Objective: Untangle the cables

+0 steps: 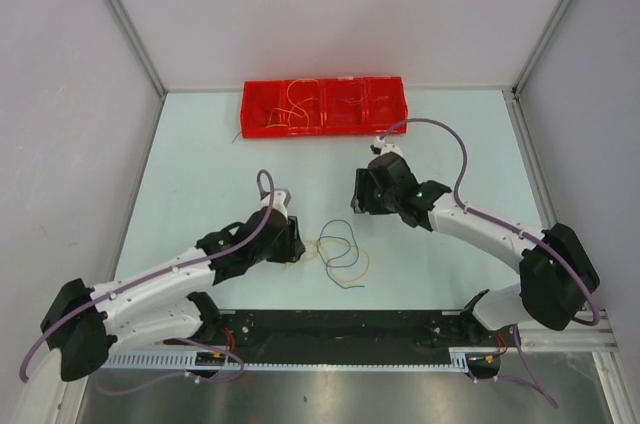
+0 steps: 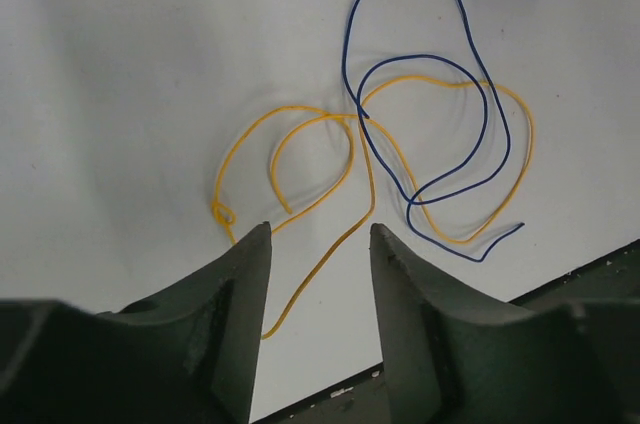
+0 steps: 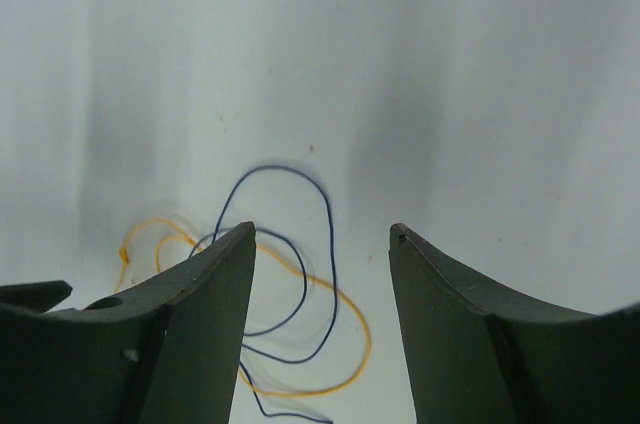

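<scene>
A yellow-orange cable (image 2: 330, 134) and a navy cable (image 2: 470, 74) lie crossed in loose loops on the white table, also in the top view (image 1: 340, 256) and the right wrist view (image 3: 300, 274). My left gripper (image 2: 318, 234) is open, low over the table just left of the tangle; one end of the yellow cable runs between its fingers untouched. My right gripper (image 3: 322, 232) is open and empty, held above the table behind the tangle. More thin cables lie in a red tray (image 1: 390, 116) at the back.
The red tray stands against the far wall with several compartments. Grey walls close in the table on the left, right and back. A black rail (image 1: 340, 329) runs along the near edge. Thick purple cables (image 1: 455, 144) arc over the arms.
</scene>
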Action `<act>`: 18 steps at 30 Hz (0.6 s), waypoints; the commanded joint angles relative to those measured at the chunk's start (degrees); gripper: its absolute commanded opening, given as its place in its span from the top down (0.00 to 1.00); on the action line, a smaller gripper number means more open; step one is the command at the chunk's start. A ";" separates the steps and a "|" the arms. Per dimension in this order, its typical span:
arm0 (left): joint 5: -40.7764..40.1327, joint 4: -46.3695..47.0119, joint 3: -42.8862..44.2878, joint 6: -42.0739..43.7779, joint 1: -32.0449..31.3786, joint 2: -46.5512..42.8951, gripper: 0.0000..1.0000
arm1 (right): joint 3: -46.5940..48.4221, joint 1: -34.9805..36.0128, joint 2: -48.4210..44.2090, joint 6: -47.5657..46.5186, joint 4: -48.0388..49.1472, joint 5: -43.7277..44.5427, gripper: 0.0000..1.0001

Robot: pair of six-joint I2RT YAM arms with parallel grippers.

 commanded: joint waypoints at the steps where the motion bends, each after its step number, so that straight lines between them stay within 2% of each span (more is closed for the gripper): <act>1: -1.30 3.91 0.04 -2.11 -1.42 2.17 0.56 | -1.82 3.41 -1.76 0.88 -0.79 -1.23 0.40; 2: -1.30 4.00 0.04 -2.11 -1.51 2.69 0.65 | -2.00 3.68 -1.67 0.80 -0.70 -0.96 0.40; 5: -1.65 2.43 1.01 -2.11 -1.59 4.10 0.73 | -2.53 3.94 -1.41 0.80 -0.52 -0.61 0.40; 7: -1.74 1.72 1.19 -1.85 -1.51 3.84 0.81 | -2.44 3.85 -1.49 0.53 -0.09 -0.43 0.40; 8: -1.82 1.72 1.45 -1.50 -1.51 3.67 0.92 | -2.53 3.85 -1.49 0.44 0.00 -0.35 0.39; 9: -1.82 1.46 1.71 -1.41 -1.59 3.32 0.99 | -2.53 3.85 -1.58 0.27 0.27 -0.43 0.40; 13: -4.10 -3.01 5.39 0.08 -1.51 2.00 1.00 | -2.53 3.77 -1.49 -0.26 1.32 -0.96 0.40; 18: -7.27 -8.91 15.75 3.86 -1.42 1.12 1.00 | -2.53 3.68 -1.41 -0.44 1.41 -1.05 0.40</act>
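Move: The orange strand crosses between the left hand's open fingers, about 2 cm below them. From that hand the blue cable's centre is some 10 cm right and 2 cm ahead, and the orange loop tangled with it about 11 cm right, level. From the right hand the blue cable lies about 8 cm back, 4 cm left and 6 cm down; the orange strand lies roughly 9 cm back, 14 cm left and 7 cm down. Down about 1.5 cm goes the left hand, shutting its half-open fingers fully on the orange strand and pinching it against the table side of the tangle; then it turns upward, rising some 3 cm and starting forward. The right hand eases about 3 cm back, slightly left and down towards the blue cable, then holds still above it, fingers still open. ##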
